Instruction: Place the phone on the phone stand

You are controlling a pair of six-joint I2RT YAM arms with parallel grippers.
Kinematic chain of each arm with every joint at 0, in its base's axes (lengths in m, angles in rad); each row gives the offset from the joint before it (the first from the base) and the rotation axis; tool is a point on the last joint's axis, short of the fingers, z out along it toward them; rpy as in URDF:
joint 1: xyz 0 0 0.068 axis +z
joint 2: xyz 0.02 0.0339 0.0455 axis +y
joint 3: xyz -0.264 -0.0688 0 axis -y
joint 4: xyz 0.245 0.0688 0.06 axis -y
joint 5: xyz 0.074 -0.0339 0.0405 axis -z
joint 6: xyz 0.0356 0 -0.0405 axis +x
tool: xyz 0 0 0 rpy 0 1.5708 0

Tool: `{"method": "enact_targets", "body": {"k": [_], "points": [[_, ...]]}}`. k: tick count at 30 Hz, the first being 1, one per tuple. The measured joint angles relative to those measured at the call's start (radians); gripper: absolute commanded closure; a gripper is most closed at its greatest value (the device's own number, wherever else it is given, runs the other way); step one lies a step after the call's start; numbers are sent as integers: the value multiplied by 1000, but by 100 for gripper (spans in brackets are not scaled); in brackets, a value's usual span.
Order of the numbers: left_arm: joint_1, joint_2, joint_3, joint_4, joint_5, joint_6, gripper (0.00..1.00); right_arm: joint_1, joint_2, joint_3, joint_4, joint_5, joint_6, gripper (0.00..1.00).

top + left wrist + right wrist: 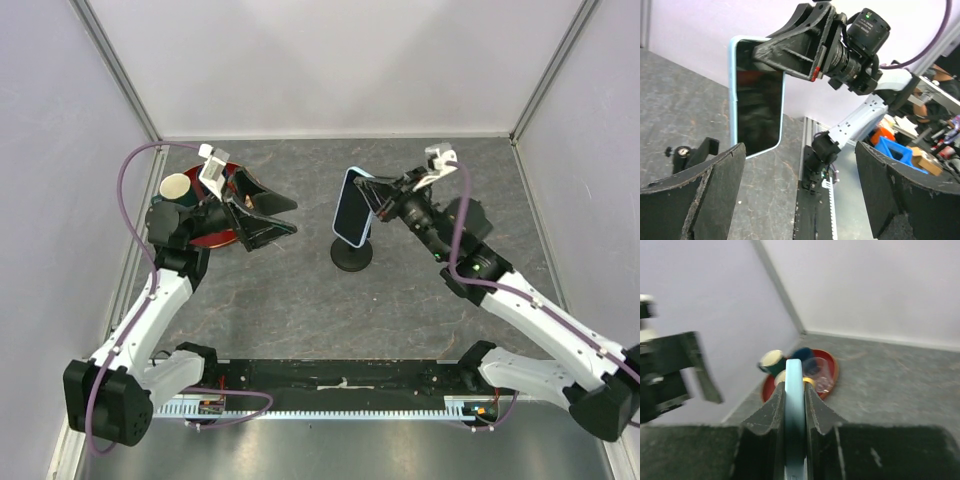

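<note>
The phone (352, 208), with a black screen and light blue case, is held upright in my right gripper (377, 196), which is shut on its upper part. Its lower end hangs just over the phone stand's round black base (352, 258). In the left wrist view the phone (757, 95) faces the camera, and the stand's clamp with a small knob (687, 151) shows at its lower left. I cannot tell whether they touch. In the right wrist view the phone's blue edge (794, 410) sits between both fingers. My left gripper (268, 216) is open and empty, left of the phone.
A red plate (212, 238) with a cream cup (176, 186) and other small cups lies at the far left under my left arm; it also shows in the right wrist view (832, 375). Pale walls close in the table on three sides.
</note>
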Motion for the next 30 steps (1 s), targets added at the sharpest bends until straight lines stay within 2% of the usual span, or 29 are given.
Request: {"method": "enact_targets", "body": {"k": [5, 11, 17, 22, 25, 28, 30], "points": [[-57, 31, -11, 93, 53, -66, 5, -38, -85, -72, 176, -339, 70, 100], [-188, 26, -11, 86, 108, -61, 7, -34, -83, -92, 364, -561, 185, 100], [-249, 31, -9, 24, 135, -23, 24, -34, -51, -92, 523, -648, 290, 100], [-249, 40, -7, 2, 135, -9, 27, -34, -10, -98, 643, -674, 365, 100], [-253, 41, -7, -1, 135, -4, 33, -27, 19, -106, 691, -688, 389, 100], [-259, 43, -6, -9, 135, 5, 34, -12, 43, -108, 691, -690, 391, 100], [-259, 43, -3, -24, 135, 15, 25, 4, 48, -107, 659, -690, 372, 100]]}}
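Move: The phone, already held near its top by the right gripper, has its middle about 14 cm to the right of the open left gripper, 4 cm ahead and some 4 cm below. The phone stand is about 4 cm ahead and 14 cm right of the left hand, 17 cm below; the red tray lies 17 cm ahead, 23 cm left, 24 cm down. From the right gripper, the left gripper is 16 cm left, 6 cm back and level; the stand is 2 cm left, 2 cm back and 17 cm down. Swing the right gripper back about 12 cm, keeping its hold on the phone, raising it as it goes, then easing down and left at the end; turn it some 45 degrees counter-clockwise so the phone's lower end meets the left gripper. Bring the left gripper back and right, turning clockwise, then part-close its fingers around that end without clamping. ##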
